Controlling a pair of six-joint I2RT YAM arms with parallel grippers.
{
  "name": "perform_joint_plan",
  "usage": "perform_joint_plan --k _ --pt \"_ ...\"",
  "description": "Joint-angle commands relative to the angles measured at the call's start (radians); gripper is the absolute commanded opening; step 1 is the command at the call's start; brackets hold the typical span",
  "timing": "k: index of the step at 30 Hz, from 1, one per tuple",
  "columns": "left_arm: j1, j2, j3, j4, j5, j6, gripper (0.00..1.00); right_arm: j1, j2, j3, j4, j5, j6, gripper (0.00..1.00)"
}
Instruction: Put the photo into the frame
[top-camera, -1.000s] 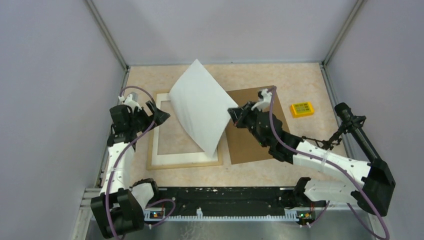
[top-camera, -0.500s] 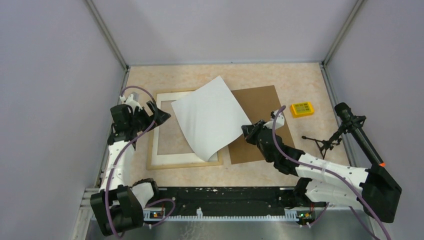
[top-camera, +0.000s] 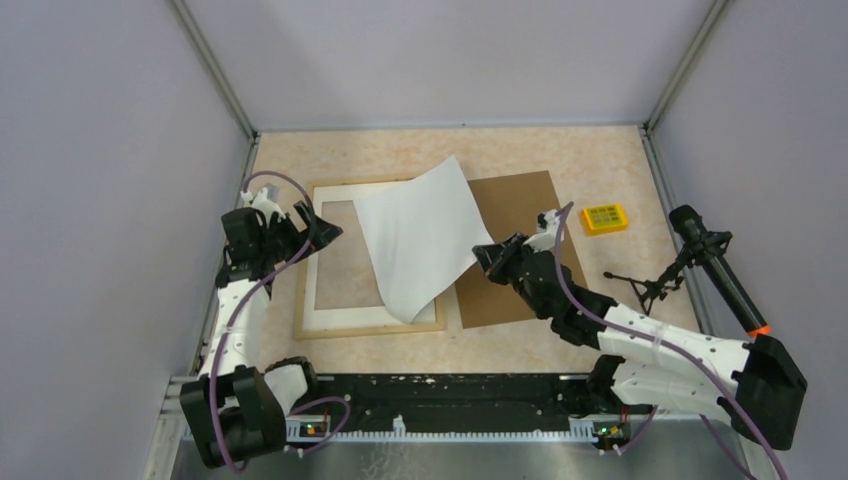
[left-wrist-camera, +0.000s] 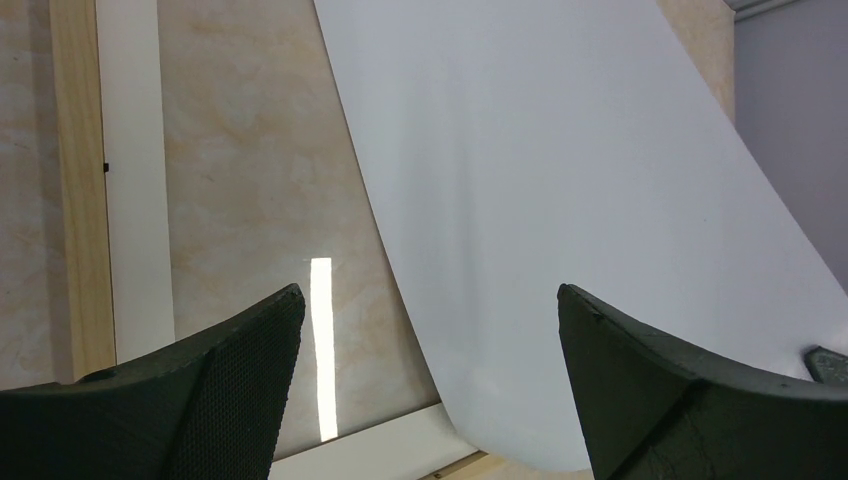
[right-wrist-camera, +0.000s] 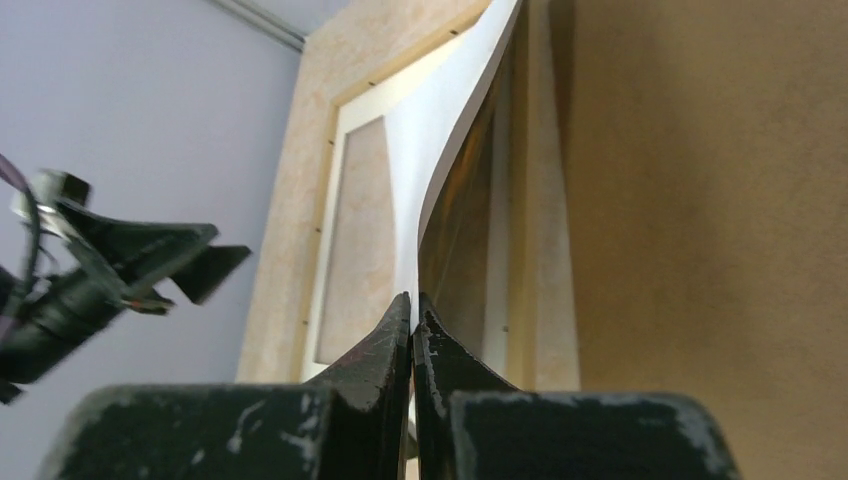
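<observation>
The photo (top-camera: 420, 235) shows its white back and hangs curved over the right half of the frame (top-camera: 370, 329), its lower edge down near the frame's front right corner. My right gripper (top-camera: 482, 252) is shut on the photo's right edge; in the right wrist view the sheet (right-wrist-camera: 432, 140) runs straight out from between the closed jaws (right-wrist-camera: 412, 300). The light wood frame lies flat with a white mat (top-camera: 330, 312) inside. My left gripper (top-camera: 325, 228) hovers open over the frame's left part, touching nothing; its view shows the photo (left-wrist-camera: 560, 200) ahead, between the fingertips (left-wrist-camera: 428, 295).
A brown backing board (top-camera: 520, 195) lies flat right of the frame, partly under my right arm. A small yellow box (top-camera: 605, 217) sits further right. A black stand with a cylinder (top-camera: 705, 255) leans along the right wall.
The photo has come down from a steep tilt to a low curve over the frame. My right gripper moved nearer and lower with it. The left arm has not moved.
</observation>
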Motion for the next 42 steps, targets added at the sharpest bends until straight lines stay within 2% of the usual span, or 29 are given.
perform_joint_plan --k 1,5,8,13,18,19,20,21,24,30,33,36,38,42 --pt "0.005 0.004 0.002 0.047 0.026 0.0 0.99 -0.006 -0.014 0.093 -0.023 0.076 0.166 0.0" --pt "0.006 0.004 0.002 0.045 0.024 0.001 0.99 -0.009 0.031 0.139 -0.15 0.169 0.39 0.0" --pt "0.005 0.003 0.002 0.043 0.026 0.004 0.99 -0.009 0.051 0.105 -0.148 0.158 0.498 0.0" --pt "0.005 0.002 0.003 0.044 0.026 0.003 0.99 0.008 0.09 0.029 -0.096 0.08 0.529 0.0" --pt "0.005 -0.001 0.006 0.044 0.023 0.006 0.99 0.117 0.129 0.006 -0.067 0.073 0.407 0.0" --pt "0.005 -0.003 0.006 0.044 0.02 0.007 0.99 0.154 0.143 0.006 -0.07 0.094 0.384 0.04" --pt "0.005 -0.004 0.006 0.045 0.02 0.009 0.99 0.189 0.159 -0.002 -0.041 0.106 0.343 0.14" --pt "0.006 -0.005 0.005 0.044 0.02 0.009 0.99 0.213 0.178 -0.009 -0.012 0.095 0.299 0.21" --pt "0.005 -0.007 0.004 0.042 0.02 0.013 0.99 0.235 0.24 -0.032 0.05 -0.028 0.185 0.41" --pt "0.003 -0.017 0.006 0.039 0.014 0.019 0.99 0.222 0.274 -0.07 0.023 -0.218 -0.025 0.81" --pt "-0.005 -0.023 0.008 0.041 0.016 0.02 0.99 0.144 0.271 -0.084 -0.024 -0.359 -0.062 0.88" --pt "-0.048 -0.022 0.019 0.041 0.001 0.026 0.99 0.077 0.227 -0.118 -0.073 -0.427 -0.076 0.9" --pt "-0.11 -0.024 0.035 0.042 -0.02 0.02 0.99 0.035 0.185 -0.14 -0.081 -0.465 -0.098 0.93" --pt "-0.242 -0.024 0.121 0.024 -0.048 -0.024 0.99 -0.103 0.131 -0.145 -0.132 -0.564 -0.142 0.94"
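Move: Over to the left of the right hand, which still grips the photo by its near right corner, the frame lies with its middle about 24 cm left, 5 cm ahead and 18 cm lower. The brown board's middle is some 7 cm to that hand's right and 8 cm ahead, also on the table. From the left hand, the frame's middle is roughly 9 cm right, level fore and aft, and 15 cm below. Laying the photo down, the right hand first lifts and reaches about 3 cm, then sinks and draws back, swerving left and returning right, to end some 15 cm lower and 8 cm back. Its fingers open wide on the way down and let go of the corner, the wrist tipping down and turning counter-clockwise some 25 degrees. Late on, the open left hand swings 4 cm right, towards the photo. ##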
